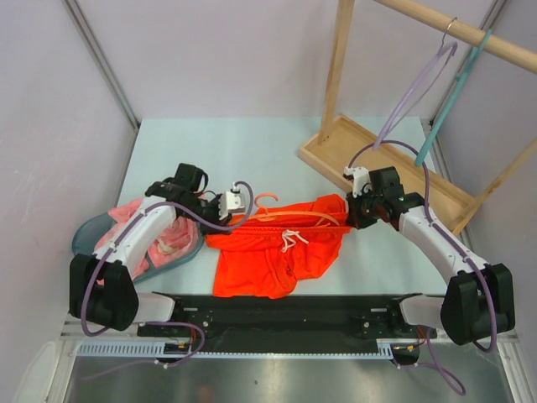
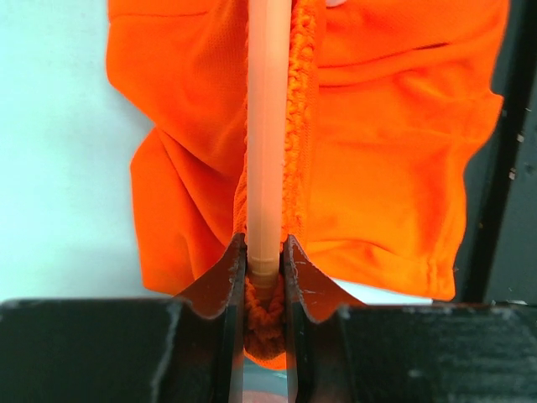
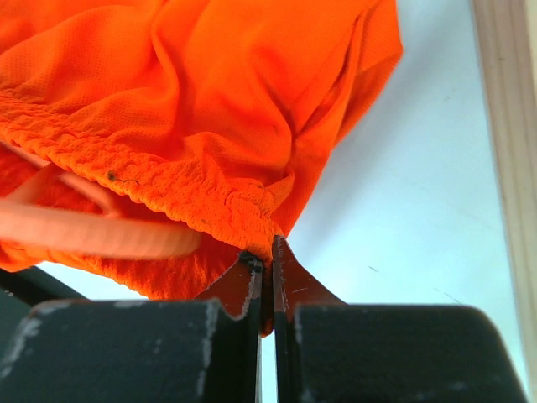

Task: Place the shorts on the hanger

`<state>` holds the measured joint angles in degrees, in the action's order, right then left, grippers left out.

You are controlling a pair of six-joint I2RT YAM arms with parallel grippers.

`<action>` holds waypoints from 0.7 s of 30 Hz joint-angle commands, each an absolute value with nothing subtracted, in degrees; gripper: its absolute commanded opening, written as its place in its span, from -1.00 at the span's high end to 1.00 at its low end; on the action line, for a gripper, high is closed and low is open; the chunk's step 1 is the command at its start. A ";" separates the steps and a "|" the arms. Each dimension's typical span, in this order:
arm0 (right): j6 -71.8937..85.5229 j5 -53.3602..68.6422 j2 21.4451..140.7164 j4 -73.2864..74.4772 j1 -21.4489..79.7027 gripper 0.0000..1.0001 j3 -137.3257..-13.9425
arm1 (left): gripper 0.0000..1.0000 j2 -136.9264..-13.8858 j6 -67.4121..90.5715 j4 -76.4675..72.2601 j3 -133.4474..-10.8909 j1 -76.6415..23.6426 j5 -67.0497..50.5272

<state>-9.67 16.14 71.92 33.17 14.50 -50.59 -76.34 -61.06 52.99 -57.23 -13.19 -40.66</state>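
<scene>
The bright orange-red shorts [image 1: 277,248] lie spread on the table, white drawstring [image 1: 291,238] on top. The thin orange hanger [image 1: 285,217] lies along the waistband, its hook [image 1: 265,199] pointing to the far side. My left gripper [image 1: 225,220] is shut on the hanger's left end [image 2: 267,168] together with the waistband [image 2: 300,126]. My right gripper [image 1: 351,220] is shut on the right end of the waistband [image 3: 210,201]; the hanger's arm [image 3: 92,235] passes just left of it, blurred.
A grey-blue basin [image 1: 88,231] with a pale pink garment [image 1: 159,239] sits at the left. A wooden rack base [image 1: 377,168] stands at the back right, a lilac hanger [image 1: 419,84] and a teal hanger [image 1: 453,96] on its rail. A black rail [image 1: 285,315] runs along the near edge.
</scene>
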 commanded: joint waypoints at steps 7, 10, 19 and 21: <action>-14.07 0.35 69.52 37.97 13.44 1.00 -54.75 | 1.00 -75.67 -49.14 52.47 -58.62 -20.55 -16.53; -12.57 0.53 69.26 38.23 15.72 0.99 -55.28 | 1.00 -75.32 -46.15 52.21 -60.02 -22.32 -17.22; -13.35 6.49 67.33 39.28 19.51 -0.46 -56.25 | 1.00 -73.30 -44.56 53.61 -61.09 -22.33 -22.58; -13.80 8.69 66.19 39.72 20.74 -0.61 -56.25 | 1.00 -72.95 -44.82 53.79 -61.00 -22.41 -22.67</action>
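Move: The right hand still pinches the waistband's right corner, with the hanger's right end about 3 cm to its left, level with it and roughly 1 cm higher. The hanger hook is some 17 cm left and 4 cm farther out, the drawstring about 12 cm left, 4 cm back and 3 cm lower. The left hand keeps the hanger's left end and waistband pinched; the hanger's right end is about 23 cm to its right. The right hand rises about 2 cm, opening off the waistband's corner, while the left carries the hanger 2 cm right. ##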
